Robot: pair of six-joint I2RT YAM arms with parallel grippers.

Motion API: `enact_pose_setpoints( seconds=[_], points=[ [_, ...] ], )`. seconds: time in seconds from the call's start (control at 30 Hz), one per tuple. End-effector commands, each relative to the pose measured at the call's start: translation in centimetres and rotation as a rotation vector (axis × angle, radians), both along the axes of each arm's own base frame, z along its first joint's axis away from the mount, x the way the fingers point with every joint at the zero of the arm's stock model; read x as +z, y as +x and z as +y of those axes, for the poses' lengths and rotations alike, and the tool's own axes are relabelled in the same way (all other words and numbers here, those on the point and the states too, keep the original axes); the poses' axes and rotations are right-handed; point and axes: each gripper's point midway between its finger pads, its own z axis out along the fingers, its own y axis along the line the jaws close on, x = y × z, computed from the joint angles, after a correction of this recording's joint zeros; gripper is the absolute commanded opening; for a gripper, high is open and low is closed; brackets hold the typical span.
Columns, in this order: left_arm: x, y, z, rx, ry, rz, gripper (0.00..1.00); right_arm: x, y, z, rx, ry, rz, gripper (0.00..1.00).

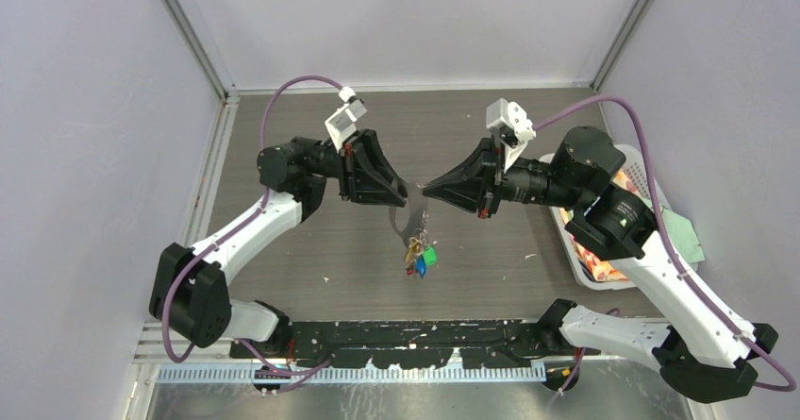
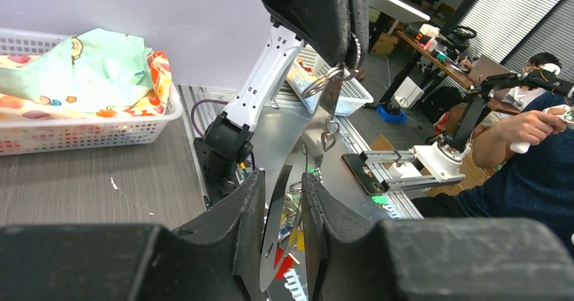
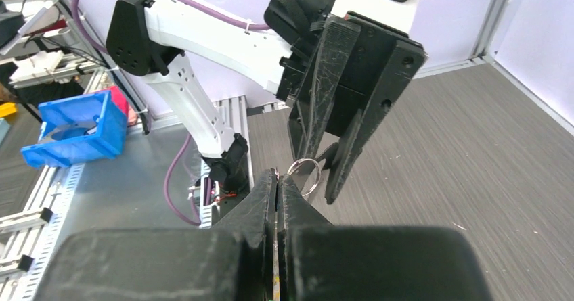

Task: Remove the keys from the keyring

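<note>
The keyring, a thin silvery plate, hangs in the air between my two grippers over the middle of the table. The keys, with green, blue, red and yellow heads, dangle in a bunch below it. My right gripper is shut on the keyring's top edge, next to a wire ring. My left gripper is open. In the left wrist view its fingers stand on either side of the plate, with a narrow gap on each side. Red and yellow key heads show beneath.
A white basket full of patterned cloth stands at the table's right edge, under the right arm; it also shows in the left wrist view. Grey walls close the left, back and right sides. A blue bin sits off the table.
</note>
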Motion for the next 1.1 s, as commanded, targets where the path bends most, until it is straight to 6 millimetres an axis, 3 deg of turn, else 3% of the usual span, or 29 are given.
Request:
enact_pose_setpoints(
  seconds=[0.0, 0.1, 0.2, 0.3, 0.4, 0.5, 0.57, 0.67, 0.73, 0.83, 0.93, 1.07],
  points=[
    [1.1, -0.9, 0.4, -0.003, -0.045, -0.034, 0.25, 2.7, 0.4, -1.3, -0.083, 0.052, -0.086, 0.01],
    [1.2, -1.0, 0.5, 0.001, -0.049, -0.018, 0.19, 2.3, 1.0, -1.4, -0.114, 0.049, -0.082, 0.01],
    [1.4, -1.0, 0.4, 0.013, -0.054, 0.004, 0.01, 1.6, 2.1, -1.4, -0.167, 0.040, -0.066, 0.01],
    [0.5, 0.1, 0.1, 0.061, -0.005, 0.092, 0.00, -0.1, 4.0, -1.7, -0.266, 0.022, -0.023, 0.01],
    [-1.7, 2.1, 0.3, 0.225, 0.074, 0.143, 0.00, -3.3, 6.5, -2.6, -0.418, 0.002, 0.060, 0.01],
    [-5.6, 4.1, 1.7, 0.526, 0.294, 0.138, 0.00, -7.0, 9.1, -4.2, -0.601, -0.027, 0.141, 0.03],
    [-7.4, 4.9, 3.2, 0.656, 0.427, 0.161, 0.00, -9.5, 10.4, -5.1, -0.704, -0.030, 0.185, 0.23],
    [-9.3, 5.7, 5.2, 0.777, 0.600, 0.198, 0.00, -12.7, 11.3, -4.7, -0.742, 0.002, 0.258, 0.51],
    [-10.8, 6.0, 6.4, 0.831, 0.727, 0.214, 0.00, -14.4, 12.0, -4.7, -0.781, 0.049, 0.305, 0.64],
    [-12.3, 4.9, 7.1, 0.873, 0.951, 0.095, 0.00, -16.3, 12.8, -5.1, -0.837, 0.112, 0.352, 0.77],
    [-13.6, 4.1, 7.9, 0.874, 1.154, 0.033, 0.00, -17.8, 12.8, -4.5, -0.819, 0.134, 0.380, 0.81],
    [-13.4, 4.1, 7.7, 0.841, 1.174, 0.012, 0.00, -18.5, 11.8, -3.3, -0.724, 0.181, 0.400, 0.83]
  ],
)
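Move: The keyring's flat metal plate hangs upright between the left fingertips, its middle roughly 1 cm to that hand's right and 1 cm below, level fore and aft. The small ring in the right fingertips is about 4 cm to the left hand's right, 1 cm back and 6 cm up; the keys dangle some 12 cm below it, 1 cm back and 3 cm right. From the right hand the plate is about 3 cm left, 1 cm ahead and 6 cm below. The keyring plate is pinched as the left fingers close from partly open; then that hand carries it down about 13 cm, forward and somewhat left, easing slightly back at the end while its fingers tip steeply downward and turn counter-clockwise. The right hand, still shut at first, swings forward and right, then opens wide, lets go of the small ring and drops away some 23 cm, turning clockwise and tipping down. ##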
